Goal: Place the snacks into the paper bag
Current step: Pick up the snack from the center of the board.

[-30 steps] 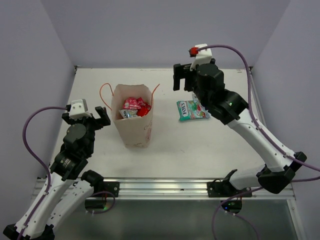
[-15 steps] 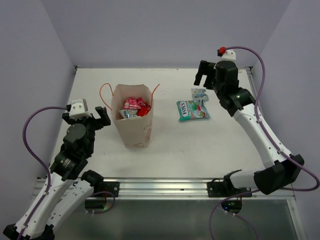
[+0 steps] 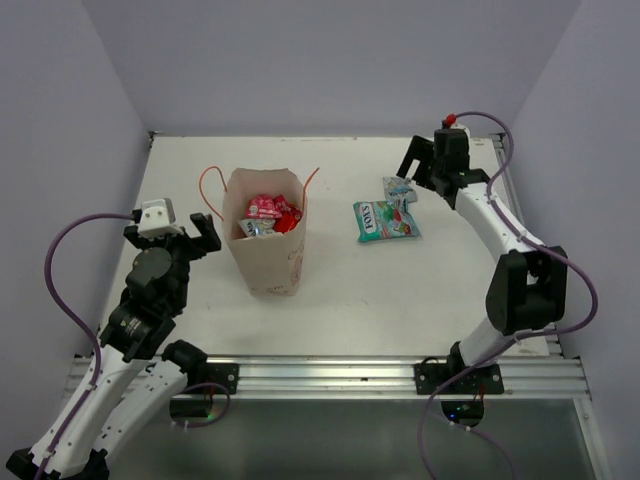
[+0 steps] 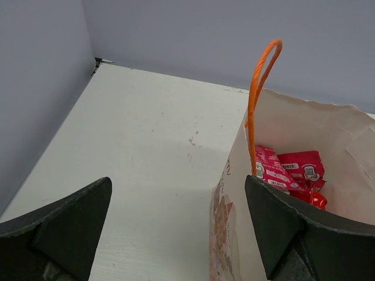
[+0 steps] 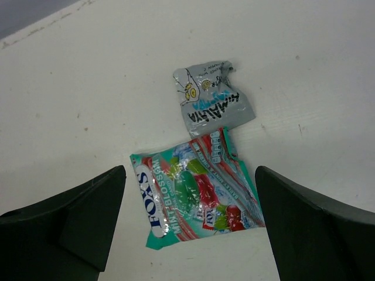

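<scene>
The paper bag (image 3: 272,268) stands upright left of centre with orange cord handles (image 4: 258,88), and red snacks (image 3: 270,211) lie inside it. In the left wrist view the red packets (image 4: 288,167) show past the bag's wall (image 4: 234,199). A teal-white FOX'S packet (image 3: 385,220) lies flat on the table to the bag's right, and a small grey-blue packet (image 3: 399,188) touches its far edge. My right gripper (image 3: 423,177) hangs open above these two, with the FOX'S packet (image 5: 190,199) and the grey packet (image 5: 212,100) below its jaws (image 5: 190,174). My left gripper (image 3: 168,236) is open and empty, left of the bag (image 4: 176,196).
Grey walls close in the white table (image 3: 360,290) at the back and both sides. A metal rail (image 3: 330,375) runs along the near edge between the arm bases. The right arm's purple cable (image 3: 575,300) loops at the right side.
My right arm has swung from near the bag to the back right and come down over the two loose packets. The left arm and the bag have not moved.
</scene>
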Motion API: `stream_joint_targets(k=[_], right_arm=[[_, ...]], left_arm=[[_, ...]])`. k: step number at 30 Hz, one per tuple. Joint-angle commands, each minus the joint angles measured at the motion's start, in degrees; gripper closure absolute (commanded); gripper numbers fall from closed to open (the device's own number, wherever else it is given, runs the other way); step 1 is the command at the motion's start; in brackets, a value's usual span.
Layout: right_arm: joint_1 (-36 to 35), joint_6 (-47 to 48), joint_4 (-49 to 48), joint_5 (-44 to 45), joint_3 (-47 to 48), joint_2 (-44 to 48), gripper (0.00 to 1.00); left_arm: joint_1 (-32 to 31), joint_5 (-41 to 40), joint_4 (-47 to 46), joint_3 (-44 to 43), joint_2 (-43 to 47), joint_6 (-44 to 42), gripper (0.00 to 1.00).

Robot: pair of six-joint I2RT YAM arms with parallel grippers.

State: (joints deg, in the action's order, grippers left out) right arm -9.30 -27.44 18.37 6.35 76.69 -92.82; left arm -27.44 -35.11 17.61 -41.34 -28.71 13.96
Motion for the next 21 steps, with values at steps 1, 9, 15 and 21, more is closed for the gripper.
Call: stream_joint_targets(k=[1,9,15,21], right_arm=[[0.42,1.85,-2.64,-2.22,2.84,-3.75,0.04],[1.56,5.12,-1.85,-2.13,8.56,-13.61,0.05],[2.62,4.94,-1.85,-4.06,12.16,-20.47,0.06],[2.80,5.20,-3.34,-5.73,14.19,-24.34,0.06]], left_arm=[[0.11,-0.04,-2.49,0.56,0.67,-0.16,0.00],[0.11,0.22,-2.66,0.65,1.02,-0.33,0.00],[0.11,2.68,-3.37,0.74,2.16,-0.95,0.00],[0.11,6.46,-3.81,1.00,4.18,-1.91,0.00]])
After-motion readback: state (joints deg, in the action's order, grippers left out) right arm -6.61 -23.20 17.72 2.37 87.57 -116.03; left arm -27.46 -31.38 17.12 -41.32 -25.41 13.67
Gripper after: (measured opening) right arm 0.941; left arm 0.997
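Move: The small grey snack lies flat on the table about 9 cm ahead of the right hand, nearly straight in line, some 18 cm below. The green-and-red snack lies about 5 cm left of that hand and 1 cm back, at the same depth; the open paper bag stands roughly 36 cm left and 13 cm back, its middle about 7 cm lower. From the left hand the grey snack is about 30 cm ahead, 54 cm right and 28 cm down. Lower the open right gripper about 11 cm towards the small grey snack while easing it some 5 cm forward, and tip the fingers roughly 10 degrees further down. Keep both fingers wide open and stop short of gripping. Let the left gripper rise slightly, a centimetre or so. ##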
